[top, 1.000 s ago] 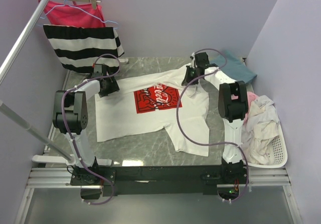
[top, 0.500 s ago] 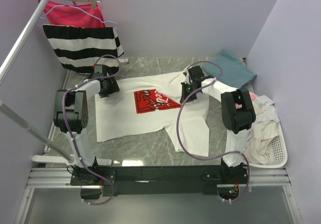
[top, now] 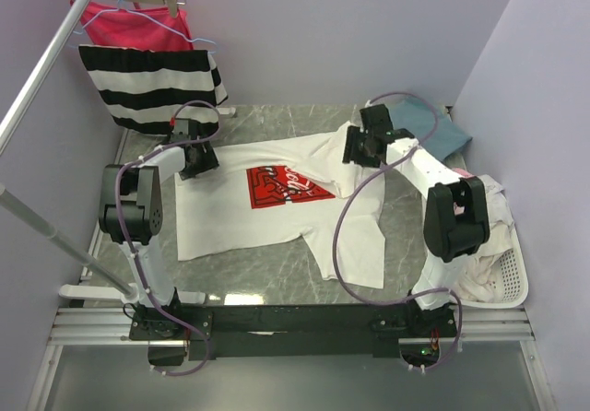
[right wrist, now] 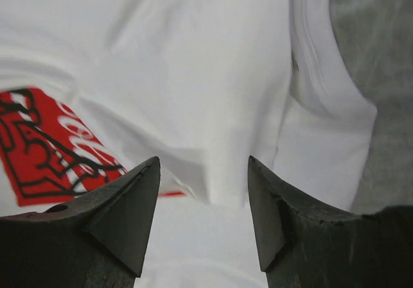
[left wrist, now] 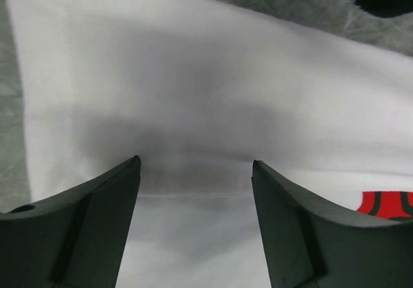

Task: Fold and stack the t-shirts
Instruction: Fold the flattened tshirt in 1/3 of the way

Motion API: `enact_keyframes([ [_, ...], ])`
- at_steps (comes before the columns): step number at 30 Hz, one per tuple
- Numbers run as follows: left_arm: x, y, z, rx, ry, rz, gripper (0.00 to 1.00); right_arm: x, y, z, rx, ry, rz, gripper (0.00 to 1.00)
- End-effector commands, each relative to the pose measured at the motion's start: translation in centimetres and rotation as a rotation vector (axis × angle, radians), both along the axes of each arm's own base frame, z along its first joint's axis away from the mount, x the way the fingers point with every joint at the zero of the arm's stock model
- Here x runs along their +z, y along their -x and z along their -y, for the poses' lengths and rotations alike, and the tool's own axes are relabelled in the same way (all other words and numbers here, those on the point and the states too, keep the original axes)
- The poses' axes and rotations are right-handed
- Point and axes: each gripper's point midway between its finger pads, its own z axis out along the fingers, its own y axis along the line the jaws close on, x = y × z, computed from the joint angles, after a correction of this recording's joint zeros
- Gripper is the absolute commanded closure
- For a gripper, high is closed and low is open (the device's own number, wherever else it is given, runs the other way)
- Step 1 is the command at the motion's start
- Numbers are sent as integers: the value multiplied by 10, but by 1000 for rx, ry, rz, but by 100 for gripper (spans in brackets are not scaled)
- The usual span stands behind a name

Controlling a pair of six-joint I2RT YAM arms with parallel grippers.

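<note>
A white t-shirt [top: 249, 222] with a red square logo [top: 277, 188] lies on the grey table, its right shoulder folded in over part of the print. My left gripper [top: 201, 160] hovers open over the shirt's far left part, and plain white cloth [left wrist: 193, 75] shows between its fingers [left wrist: 103, 197]. My right gripper [top: 355, 148] stands open above the folded flap [right wrist: 206, 75], holding nothing, with the logo [right wrist: 39, 146] to its left. A teal-blue t-shirt [top: 441, 125] lies folded at the back right. Pale t-shirts [top: 484, 227] are heaped in a basket on the right.
A white basket [top: 512, 287] sits at the table's right edge. A black-and-white striped garment [top: 152, 84] and a red-pink one [top: 134, 24] hang on a rack at the back left. The rack's metal pole [top: 46, 61] slants over the left side.
My right gripper carried the shirt's right shoulder toward the front over the logo's corner, then opened, let it go and drew back to the right. The left gripper stayed put.
</note>
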Motion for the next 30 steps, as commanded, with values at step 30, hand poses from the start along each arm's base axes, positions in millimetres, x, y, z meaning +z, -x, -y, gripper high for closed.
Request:
enact_keyframes([
  [30,-59,20,-82,120,-202,-277,27,-81,-151,91,-306,-149,-164,38],
])
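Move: The left fingertips rest on the shirt's far left part, some 2 cm below the hand point; its far left corner is about 8 cm ahead and 10 cm left, and the red print about 29 cm right and 8 cm back. From the right hand the shirt's far right corner lies roughly 15 cm straight ahead and 9 cm below. The loose flap end is 4 cm back and 4 cm left of that hand, the blue cloth 11 cm ahead and 24 cm right. Fingertips still on the shirt, the left hand drags it left, some 6 cm of travel in all, easing forward towards the end, with its opening unchanged. The empty right hand shoots about 16 cm forward with a slight leftward arc, sinks 7 cm, then swings right roughly 11 cm to the shirt's far right edge, turning clockwise some 15 degrees, fingers staying open. ##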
